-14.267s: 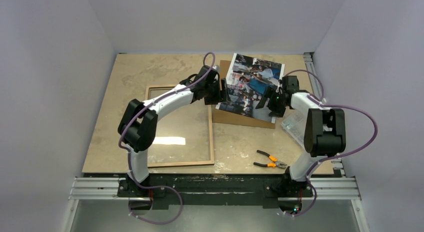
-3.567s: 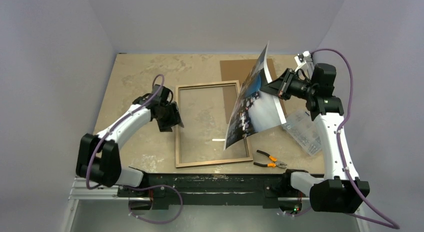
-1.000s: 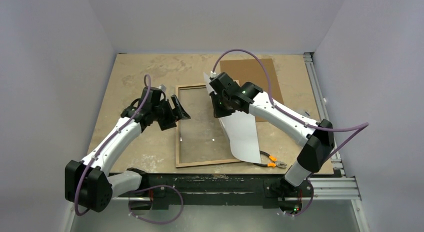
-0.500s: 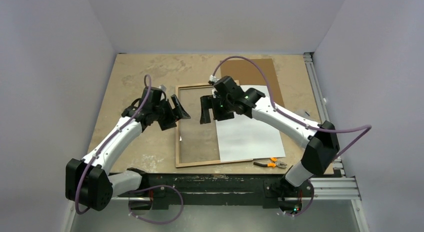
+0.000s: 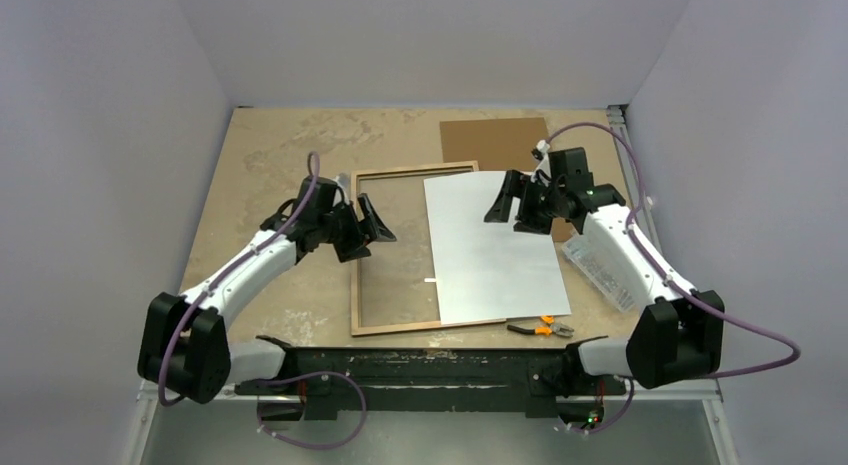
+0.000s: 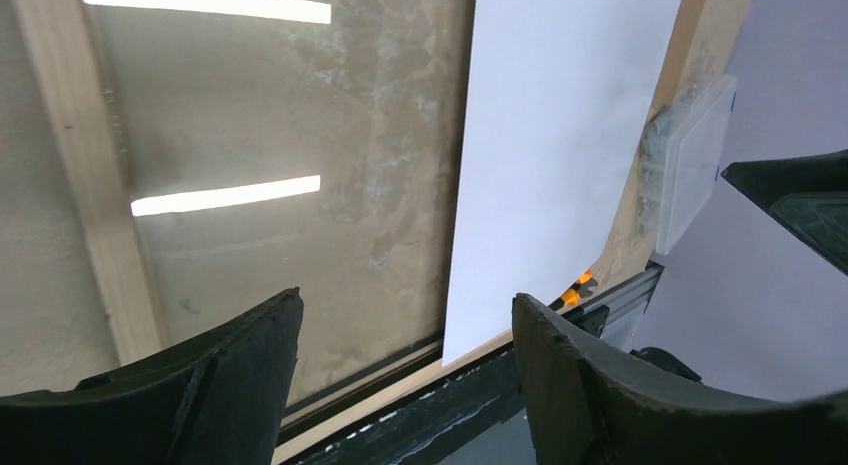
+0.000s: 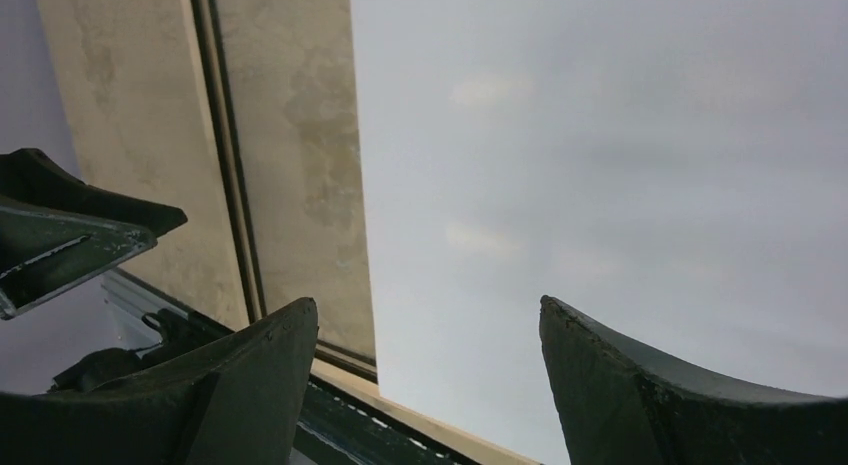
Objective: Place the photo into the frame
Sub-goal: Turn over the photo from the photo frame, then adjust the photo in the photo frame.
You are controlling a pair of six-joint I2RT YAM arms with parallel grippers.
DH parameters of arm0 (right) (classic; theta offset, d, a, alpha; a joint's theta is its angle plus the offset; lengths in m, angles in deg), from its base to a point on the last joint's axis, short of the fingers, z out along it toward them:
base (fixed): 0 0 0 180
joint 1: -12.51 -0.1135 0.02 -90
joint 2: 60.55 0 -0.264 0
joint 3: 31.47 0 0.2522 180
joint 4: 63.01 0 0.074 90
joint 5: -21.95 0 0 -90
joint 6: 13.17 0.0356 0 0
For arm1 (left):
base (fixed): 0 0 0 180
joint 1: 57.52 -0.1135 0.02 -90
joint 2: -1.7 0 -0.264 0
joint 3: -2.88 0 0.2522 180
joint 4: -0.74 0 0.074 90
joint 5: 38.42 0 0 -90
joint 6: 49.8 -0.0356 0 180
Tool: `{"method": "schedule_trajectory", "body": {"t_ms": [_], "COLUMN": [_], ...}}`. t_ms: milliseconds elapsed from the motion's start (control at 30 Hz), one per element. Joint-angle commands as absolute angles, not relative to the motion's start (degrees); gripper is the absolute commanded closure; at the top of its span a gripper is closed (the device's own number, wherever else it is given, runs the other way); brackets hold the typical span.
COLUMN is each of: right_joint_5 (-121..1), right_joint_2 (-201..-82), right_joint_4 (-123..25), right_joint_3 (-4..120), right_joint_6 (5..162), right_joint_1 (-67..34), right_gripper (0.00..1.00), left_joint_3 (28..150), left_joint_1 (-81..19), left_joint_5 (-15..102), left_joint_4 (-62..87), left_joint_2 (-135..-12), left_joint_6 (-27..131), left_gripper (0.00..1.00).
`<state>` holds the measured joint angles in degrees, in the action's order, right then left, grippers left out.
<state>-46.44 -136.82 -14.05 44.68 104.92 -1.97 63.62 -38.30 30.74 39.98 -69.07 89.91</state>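
Note:
The frame (image 5: 357,285) lies back up in the middle of the table, its light wood rails around the clear pane (image 6: 300,135). The photo (image 5: 495,255) lies flat with its white reverse up. It covers the frame's right half and overhangs the right rail. My left gripper (image 5: 377,240) is open and empty over the frame's left rail (image 6: 90,205). In its view (image 6: 405,300) the photo (image 6: 560,135) lies ahead to the right. My right gripper (image 5: 503,223) is open and empty well above the photo's far right part (image 7: 600,135). Its own view (image 7: 428,305) also shows the frame's rail (image 7: 215,135).
The brown backing board (image 5: 495,140) lies at the back, right of centre. Orange-handled pliers (image 5: 540,328) lie at the front edge beside the photo's near right corner. A clear plastic box (image 5: 600,270) lies at the right under the right arm.
The right gripper let go of the photo, which now lies flat, white side up, on the frame. The gripper pulled back to the right. The left gripper moved a little right over the frame's rail.

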Motion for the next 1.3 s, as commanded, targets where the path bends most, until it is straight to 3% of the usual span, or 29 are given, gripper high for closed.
{"method": "schedule_trajectory", "body": {"t_ms": [0,367,867,1100,1267], "right_joint_5": [-45.3,-48.1,-48.7,-47.3,-44.9], "right_joint_2": [-136.0,-139.5,-147.2,-146.5,-144.2], "right_joint_4": [-11.7,-15.8,-23.6,-23.7,-23.1], "right_joint_3": [41.3,32.5,24.2,24.5,25.0], "right_joint_6": [100.2,100.2,102.0,101.9,101.7], "right_joint_1": [3.6,11.6,15.5,15.6,15.5], "right_gripper": [0.20,0.20,0.20,0.21,0.21], "left_joint_3": [64.8,72.3,72.0,68.8,69.1], "left_joint_1": [-33.5,-21.9,-19.1,-19.1,-19.1], "left_joint_5": [26.5,21.3,21.0,22.7,23.1], "left_joint_4": [31.8,17.1,4.9,0.4,1.2], "left_joint_2": [-74.8,-96.3,-101.7,-97.7,-97.9], "left_joint_6": [91.8,97.1,101.9,103.9,103.8], "left_gripper": [0.26,0.30,0.36,0.51,0.80]}}
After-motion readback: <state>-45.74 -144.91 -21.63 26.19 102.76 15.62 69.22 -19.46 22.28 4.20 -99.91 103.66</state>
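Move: The photo lies white back up, its middle some 27 cm right of the left gripper, 3 cm ahead and 9 cm below; its near long edge is only about 12 cm to the right. The right gripper hangs roughly 14 cm above the photo's middle. From the right gripper, the frame's middle is about 17 cm left and 1 cm ahead, the brown board 21 cm ahead and 4 cm right, the clear box 26 cm right and 5 cm back. Bring the left gripper about 17 cm right, dipping to the photo's left edge and turning clockwise, then raise it some 3 cm while the fingers, around that edge, close to under half open. Meanwhile send the open right gripper down about 14 cm and 10 cm right, drawing slightly back and tipping down, and keep its fingertips pressed on the photo near the right edge. ##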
